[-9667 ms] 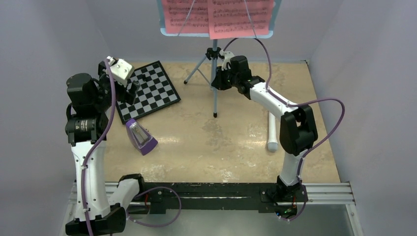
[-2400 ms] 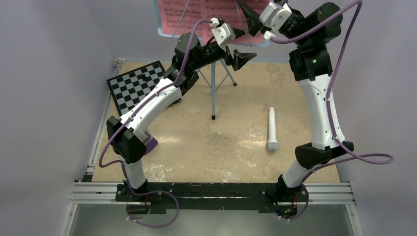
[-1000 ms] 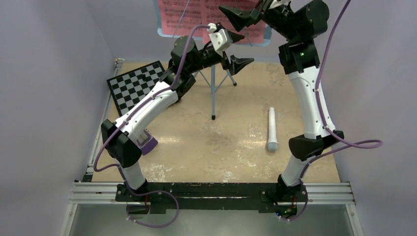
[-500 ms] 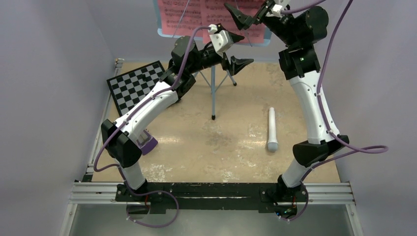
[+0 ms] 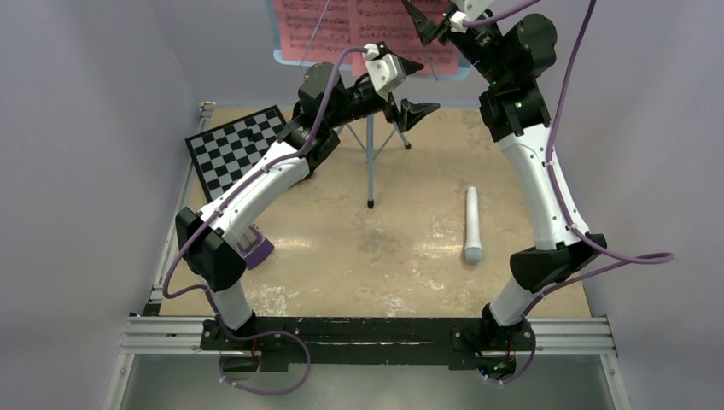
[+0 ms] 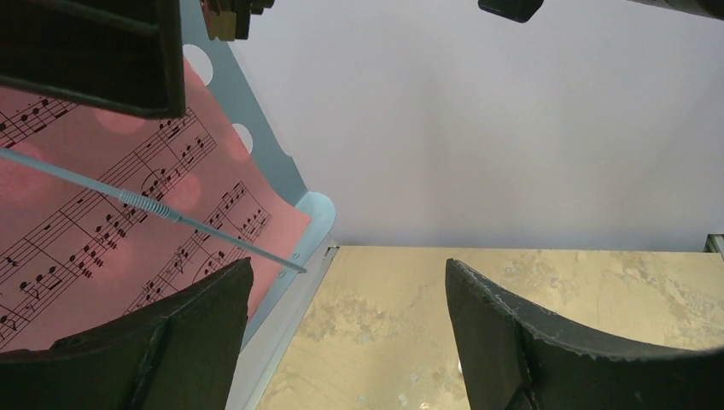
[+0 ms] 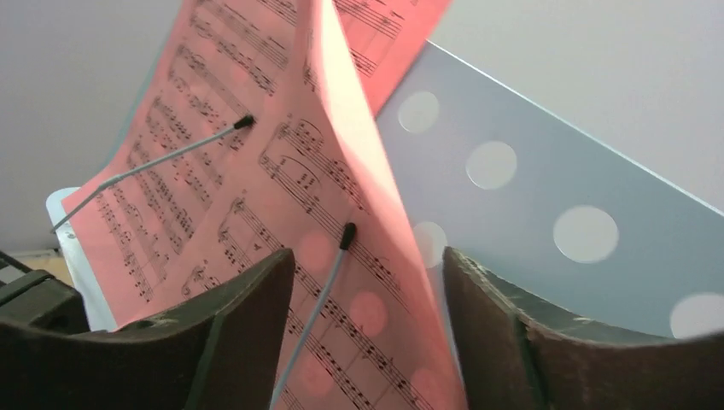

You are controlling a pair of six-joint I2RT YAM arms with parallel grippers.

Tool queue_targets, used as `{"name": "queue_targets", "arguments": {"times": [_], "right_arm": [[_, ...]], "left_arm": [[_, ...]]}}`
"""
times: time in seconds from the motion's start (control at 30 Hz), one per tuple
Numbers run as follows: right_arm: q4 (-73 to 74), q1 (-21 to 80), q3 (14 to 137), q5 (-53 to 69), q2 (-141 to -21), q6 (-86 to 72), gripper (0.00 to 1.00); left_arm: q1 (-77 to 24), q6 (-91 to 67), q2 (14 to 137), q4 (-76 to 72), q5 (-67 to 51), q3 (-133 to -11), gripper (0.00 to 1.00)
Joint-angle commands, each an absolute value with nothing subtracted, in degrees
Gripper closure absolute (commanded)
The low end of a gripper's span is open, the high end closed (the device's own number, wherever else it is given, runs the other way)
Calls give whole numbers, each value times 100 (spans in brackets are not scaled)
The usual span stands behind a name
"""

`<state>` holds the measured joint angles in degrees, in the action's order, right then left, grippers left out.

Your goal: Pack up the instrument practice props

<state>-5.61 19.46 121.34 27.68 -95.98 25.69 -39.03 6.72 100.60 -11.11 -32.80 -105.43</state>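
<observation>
The light-blue music stand (image 5: pixel 370 154) stands at the back on its thin tripod, with pink sheet-music pages (image 5: pixel 333 26) on its desk. My right gripper (image 7: pixel 367 253) is raised at the desk's top right (image 5: pixel 427 17). Its jaws are open and straddle the lifted right edge of a pink page (image 7: pixel 256 196), beside a wire page holder (image 7: pixel 316 299) and the perforated desk (image 7: pixel 529 188). My left gripper (image 5: pixel 429 85) is open and empty near the desk's lower right corner (image 6: pixel 312 222). The white tube (image 5: pixel 471 224) lies on the table. The purple wedge (image 5: pixel 259 249) is partly hidden behind my left arm.
A black-and-white chessboard (image 5: pixel 235 149) lies at the back left of the table. Grey walls close in the table on the left, right and back. The arms' mounting rail (image 5: pixel 367 333) runs along the near edge.
My right gripper has risen to the page's edge and its jaws have opened around it. The left arm has moved across to the music stand, but the things on the table have not moved.
</observation>
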Motion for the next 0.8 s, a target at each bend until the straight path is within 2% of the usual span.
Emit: {"name": "queue_targets", "arguments": {"times": [0.0, 0.13, 0.2, 0.23, 0.33, 0.37, 0.4, 0.77], "right_arm": [[-1027, 1933, 12205, 2192, -9397, 2523, 40], [-1295, 1830, 12192, 1881, -9375, 2402, 40], [-1157, 1758, 12307, 1990, -9396, 2324, 47], [-1115, 1744, 12342, 2002, -9402, 2320, 55], [-1157, 1706, 12398, 2045, -9454, 2316, 90], [-1195, 1705, 12427, 2048, -9472, 2324, 97], [-1226, 1705, 12469, 2040, -9487, 2314, 100], [-1215, 1684, 13872, 1973, -9897, 2481, 100]], "left_arm": [[-3885, 769, 9980, -1257, -3327, -10827, 14], [-3887, 740, 10017, -1275, -3354, -10864, 14], [-3885, 738, 10026, -1282, -3366, -10858, 14], [-3885, 738, 10035, -1287, -3366, -10861, 14], [-3885, 730, 10083, -1293, -3374, -10895, 14], [-3885, 730, 10099, -1293, -3383, -10918, 14], [-3885, 717, 10116, -1292, -3384, -10931, 14], [-3893, 645, 10553, -1423, -3079, -11414, 14]]}}
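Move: The right hand, fingers open up at the music stand and aimed forward-left, has the right music sheet's curled free edge almost between its pads, about 2 cm to its right and 1 cm ahead. The left music sheet's middle lies some 18 cm to the hand's left, about level with it going out and 5 cm lower; the stand's bottom ledge is roughly 9 cm left, 3 cm back and 14 cm below. From the waiting left hand, the edge is about 7 cm ahead, 3 cm right and 14 cm up. The right hand slides about 3.5 cm to its right, rising some 2 cm as its fingers close fully and pinch the right music sheet by its free edge. Keeping that pinch, the hand then lifts faster, about another 6 cm up and nearly 3 cm back towards the robot, still drifting slightly right and tilting its fingertips up, to draw the sheet away from the stand's ledge. ##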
